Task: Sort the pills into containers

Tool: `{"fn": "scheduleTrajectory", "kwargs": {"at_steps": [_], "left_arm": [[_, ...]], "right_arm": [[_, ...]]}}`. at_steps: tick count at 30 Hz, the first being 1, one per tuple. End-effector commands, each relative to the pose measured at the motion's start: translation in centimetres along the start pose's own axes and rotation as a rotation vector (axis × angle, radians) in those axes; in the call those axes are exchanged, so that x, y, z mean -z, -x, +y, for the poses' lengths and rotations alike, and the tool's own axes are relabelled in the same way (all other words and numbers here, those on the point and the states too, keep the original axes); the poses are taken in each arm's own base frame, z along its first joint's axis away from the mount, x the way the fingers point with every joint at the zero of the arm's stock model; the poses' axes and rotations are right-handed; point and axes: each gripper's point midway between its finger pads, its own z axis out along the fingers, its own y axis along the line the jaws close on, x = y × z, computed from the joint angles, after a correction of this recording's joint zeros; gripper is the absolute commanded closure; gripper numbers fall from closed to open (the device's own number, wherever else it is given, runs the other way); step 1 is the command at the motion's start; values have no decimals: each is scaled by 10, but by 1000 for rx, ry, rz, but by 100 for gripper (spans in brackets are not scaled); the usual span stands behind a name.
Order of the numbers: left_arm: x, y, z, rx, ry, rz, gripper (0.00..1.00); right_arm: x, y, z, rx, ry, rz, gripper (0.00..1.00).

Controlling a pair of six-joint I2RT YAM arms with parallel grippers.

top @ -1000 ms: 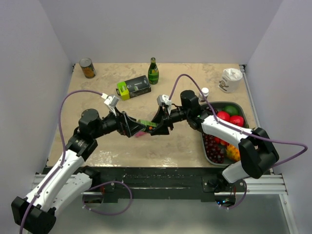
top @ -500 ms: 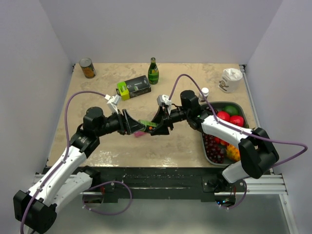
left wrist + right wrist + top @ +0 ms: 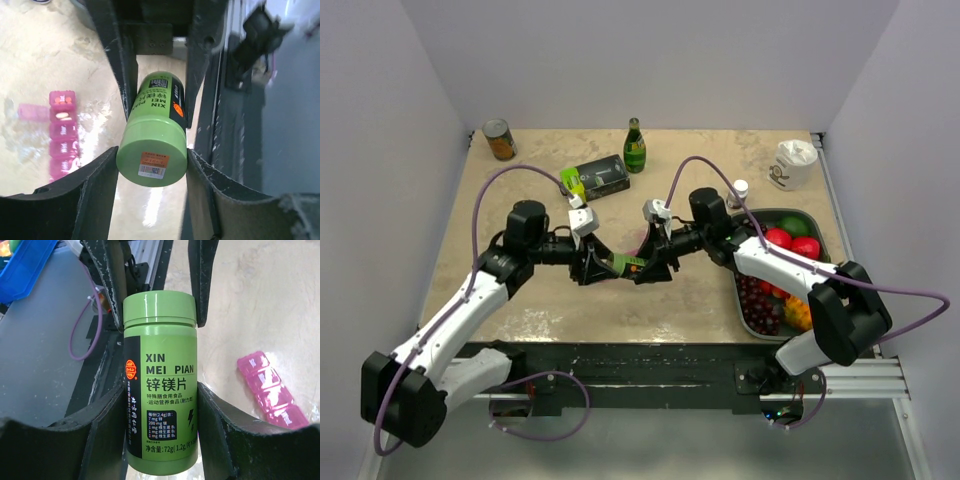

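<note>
A green pill bottle [image 3: 625, 264] with a black label hangs above the table's middle, held from both ends. My right gripper [image 3: 160, 390] is shut on the bottle's body [image 3: 160, 405]. My left gripper [image 3: 152, 160] presses both fingers against the cap end [image 3: 152, 155], which bears a small sticker. In the top view the left gripper [image 3: 603, 265] and right gripper [image 3: 642, 265] face each other. The pink containers strip [image 3: 62, 135] lies on the table below; two compartments hold pills. It also shows in the right wrist view as the pink strip [image 3: 272, 390].
A black-and-lime box [image 3: 593, 180], a green glass bottle [image 3: 635, 147] and a can [image 3: 499, 139] stand at the back. A white cup [image 3: 792, 163] and a small white vial [image 3: 741, 189] sit back right. The grey fruit tray [image 3: 780, 212] lies at the right.
My left gripper has turned at the bottle, and its jaws have closed from wide open onto the cap. The right gripper has kept hold of the bottle.
</note>
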Motion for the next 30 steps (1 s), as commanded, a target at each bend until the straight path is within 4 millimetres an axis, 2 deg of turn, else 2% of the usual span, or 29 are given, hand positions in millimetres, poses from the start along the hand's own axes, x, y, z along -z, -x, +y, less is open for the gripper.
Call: {"fn": "scheduleTrajectory", "kwargs": {"at_steps": [1,3,4,5,6,7,8,9,10,11,13,14,16,17,18,21,26,30], "left_arm": [[-10,-26,7,-318,-155,143,82],[-16,-13,19,-341,-125,135,73],[-17,-7,22,-352,-106,117,55],[-17,-6,22,-309,-87,104,46],[-13,4,21,-331,-54,69,38],[-13,18,22,-376,-32,13,22],[-12,16,19,-316,-16,-7,7],[-5,37,15,-375,19,-88,1],[-1,46,13,-387,37,-132,1],[1,41,10,-307,47,-152,1],[12,58,6,-301,101,-234,1],[14,57,4,-201,115,-253,1],[21,64,1,-158,147,-291,1],[23,66,0,-68,158,-305,1],[27,69,7,-9,217,-329,1],[28,62,11,177,257,-313,1],[16,43,9,470,210,-288,1],[12,38,7,587,195,-288,5]], "right_arm": [[-2,40,-1,161,-11,-72,100],[-2,41,-1,166,-11,-72,100],[-2,41,-1,169,-11,-72,100],[-1,41,0,169,-11,-70,100],[-1,42,0,175,-13,-71,100],[-1,41,0,175,-13,-70,100],[-1,43,0,180,-13,-71,100],[-1,41,0,179,-11,-68,100],[0,42,0,180,-13,-69,100],[-1,41,0,179,-10,-68,100],[-1,41,-1,178,-13,-67,100],[-1,41,-1,179,-11,-67,100],[-1,40,0,175,-10,-64,100],[-1,40,-2,175,-14,-65,100],[-1,39,-2,175,-13,-64,100],[-2,38,-2,173,-14,-62,100],[-2,38,-3,171,-14,-61,100],[-2,37,-4,170,-17,-60,100]]}}
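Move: The green bottle's cap is already pinched between the left fingertips, right at the hand point. The bottle's body reaches from there about 5 cm to the right, into the right hand's grip. Below lies the pink pill box, some 8 cm ahead, 5 cm to the right and 16 cm down. From the right hand the cap sits roughly 7 cm to its left, 2 cm back and 1 cm down. The left fingers, still pinching the cap, twist it a little further clockwise as seen from the cap's end, easing forward and down. They then open wide, let go, lift some 7 cm, roll back about 50 degrees the other way and start sinking towards the cap again. The right hand keeps its grip on the body, dipping about a centimetre with the twist and coming back up. ##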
